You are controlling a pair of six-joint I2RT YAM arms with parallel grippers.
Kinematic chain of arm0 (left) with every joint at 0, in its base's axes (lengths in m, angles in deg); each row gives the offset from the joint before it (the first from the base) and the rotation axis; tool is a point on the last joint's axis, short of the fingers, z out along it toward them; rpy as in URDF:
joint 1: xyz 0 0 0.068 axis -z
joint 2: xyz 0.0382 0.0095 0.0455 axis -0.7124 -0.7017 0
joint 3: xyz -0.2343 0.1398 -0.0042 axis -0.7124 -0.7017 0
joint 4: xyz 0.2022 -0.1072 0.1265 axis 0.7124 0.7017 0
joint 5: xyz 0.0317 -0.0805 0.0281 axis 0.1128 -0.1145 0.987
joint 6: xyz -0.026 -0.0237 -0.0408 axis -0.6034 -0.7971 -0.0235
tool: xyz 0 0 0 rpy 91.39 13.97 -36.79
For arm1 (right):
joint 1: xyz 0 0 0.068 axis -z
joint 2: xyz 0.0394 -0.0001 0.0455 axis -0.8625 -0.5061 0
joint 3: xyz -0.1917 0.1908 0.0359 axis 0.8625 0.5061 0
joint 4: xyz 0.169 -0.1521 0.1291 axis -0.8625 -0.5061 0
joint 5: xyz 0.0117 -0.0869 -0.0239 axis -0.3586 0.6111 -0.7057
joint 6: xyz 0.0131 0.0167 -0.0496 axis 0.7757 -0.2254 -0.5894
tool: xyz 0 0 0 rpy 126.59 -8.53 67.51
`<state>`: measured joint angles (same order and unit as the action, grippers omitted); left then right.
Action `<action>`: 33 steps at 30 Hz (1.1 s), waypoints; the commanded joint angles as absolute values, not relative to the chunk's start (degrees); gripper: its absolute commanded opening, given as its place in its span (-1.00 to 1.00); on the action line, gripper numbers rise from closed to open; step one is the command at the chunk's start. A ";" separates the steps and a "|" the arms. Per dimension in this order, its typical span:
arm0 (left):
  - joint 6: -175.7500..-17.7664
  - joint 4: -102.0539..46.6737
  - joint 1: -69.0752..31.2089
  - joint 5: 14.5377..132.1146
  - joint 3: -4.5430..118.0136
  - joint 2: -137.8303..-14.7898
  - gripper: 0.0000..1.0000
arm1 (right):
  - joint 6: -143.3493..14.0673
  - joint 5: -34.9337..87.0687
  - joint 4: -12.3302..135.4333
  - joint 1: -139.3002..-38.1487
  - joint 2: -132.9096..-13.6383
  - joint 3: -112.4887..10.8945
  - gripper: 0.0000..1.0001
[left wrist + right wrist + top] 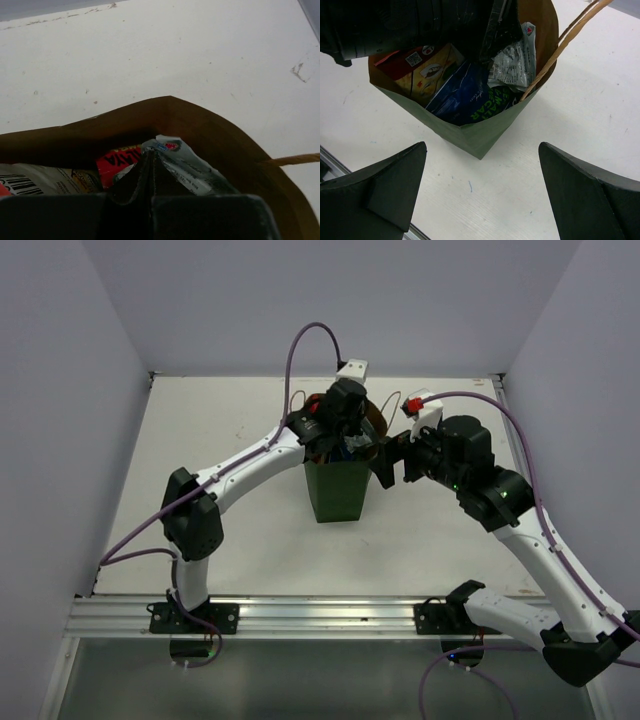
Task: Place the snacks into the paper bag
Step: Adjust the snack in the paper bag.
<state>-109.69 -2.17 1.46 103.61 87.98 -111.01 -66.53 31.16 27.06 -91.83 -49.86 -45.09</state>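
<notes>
The dark green paper bag (335, 495) stands upright mid-table, and its brown inside (200, 120) holds the snacks. Among them are a white-red-yellow chip bag (427, 70), a blue packet (460, 95), a packet with green lettering (502, 100) and a silver-grey foil packet (512, 62). My left gripper (151, 152) is down in the bag's mouth, shut, fingers pressed together. The silver packet (195, 170) lies against its tip, with no foil visible between the fingers. My right gripper (482, 145) hangs wide open over bare table just outside the bag's near corner (475, 137), holding nothing.
A tan loop handle (565, 40) sticks out from the bag's rim toward the right arm. The white tabletop (230, 440) is walled at the back and both sides. A metal rail (300, 615) runs along the near edge.
</notes>
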 commanded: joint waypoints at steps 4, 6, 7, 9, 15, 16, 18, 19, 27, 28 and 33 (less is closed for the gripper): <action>-110.84 -3.44 -2.45 104.36 85.20 -108.22 -1.00 | -66.27 30.72 28.57 -91.77 -49.23 -45.65 0.97; -111.63 -4.05 -2.63 102.08 85.20 -107.00 -0.99 | -66.27 30.72 28.57 -91.85 -49.41 -45.83 0.97; -111.89 -4.66 -2.63 100.93 84.94 -106.47 -0.83 | -66.27 30.63 28.57 -91.77 -49.41 -45.91 0.97; -112.86 -6.68 -2.11 98.39 84.41 -105.59 -0.40 | -66.27 30.63 28.66 -91.77 -49.41 -45.91 0.97; -113.13 -8.45 -0.96 96.35 84.85 -105.40 -0.21 | -66.27 30.19 28.49 -91.77 -49.76 -46.26 0.97; -113.04 -8.80 -0.96 96.27 84.94 -105.49 -0.21 | -66.27 30.28 28.48 -91.85 -49.76 -46.27 0.97; -112.69 -8.98 -0.96 95.83 85.29 -106.10 -0.22 | -66.36 30.37 28.40 -91.77 -49.76 -46.18 0.97; -112.51 -8.89 -0.96 95.74 85.46 -106.46 -0.21 | -66.36 30.37 28.48 -91.77 -49.76 -46.18 0.97; -110.67 -8.89 -1.05 100.03 86.43 -110.32 -0.22 | -66.36 30.63 28.49 -91.77 -49.59 -45.57 0.97; -110.49 -9.41 -1.05 100.65 86.34 -110.50 -0.22 | -66.36 30.72 28.48 -91.85 -49.41 -45.48 0.97; -107.59 -8.98 -1.13 106.27 87.40 -112.96 -0.25 | -66.36 30.81 28.48 -91.85 -49.15 -45.21 0.97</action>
<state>-110.28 -6.69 -0.79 100.72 84.75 -111.51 -66.51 31.10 27.03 -91.83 -49.91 -45.09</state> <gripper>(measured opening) 0.382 0.985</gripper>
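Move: The silver packet in the paper bag's mouth lies some 2 cm to the right of the left hand's shut fingers, 1 cm back and about 3 cm below. The blue snack bag stands about 4 cm back, 2 cm left and 5 cm below the left hand, and the red chip bag about 8 cm left, 1 cm back and 4 cm below. From the idle right hand the silver packet is roughly 13 cm ahead, 6 cm left and 10 cm below. Left, forward and down goes the left hand inside the paper bag's mouth, about 4 cm with fingers shut. It then swings back right and up some 4 cm while the fingers open part way and the hand rolls slightly, left side sinking. Last, it dips about 3 cm down and a little forward, the open fingertips coming to either side of the silver packet's upper end. ##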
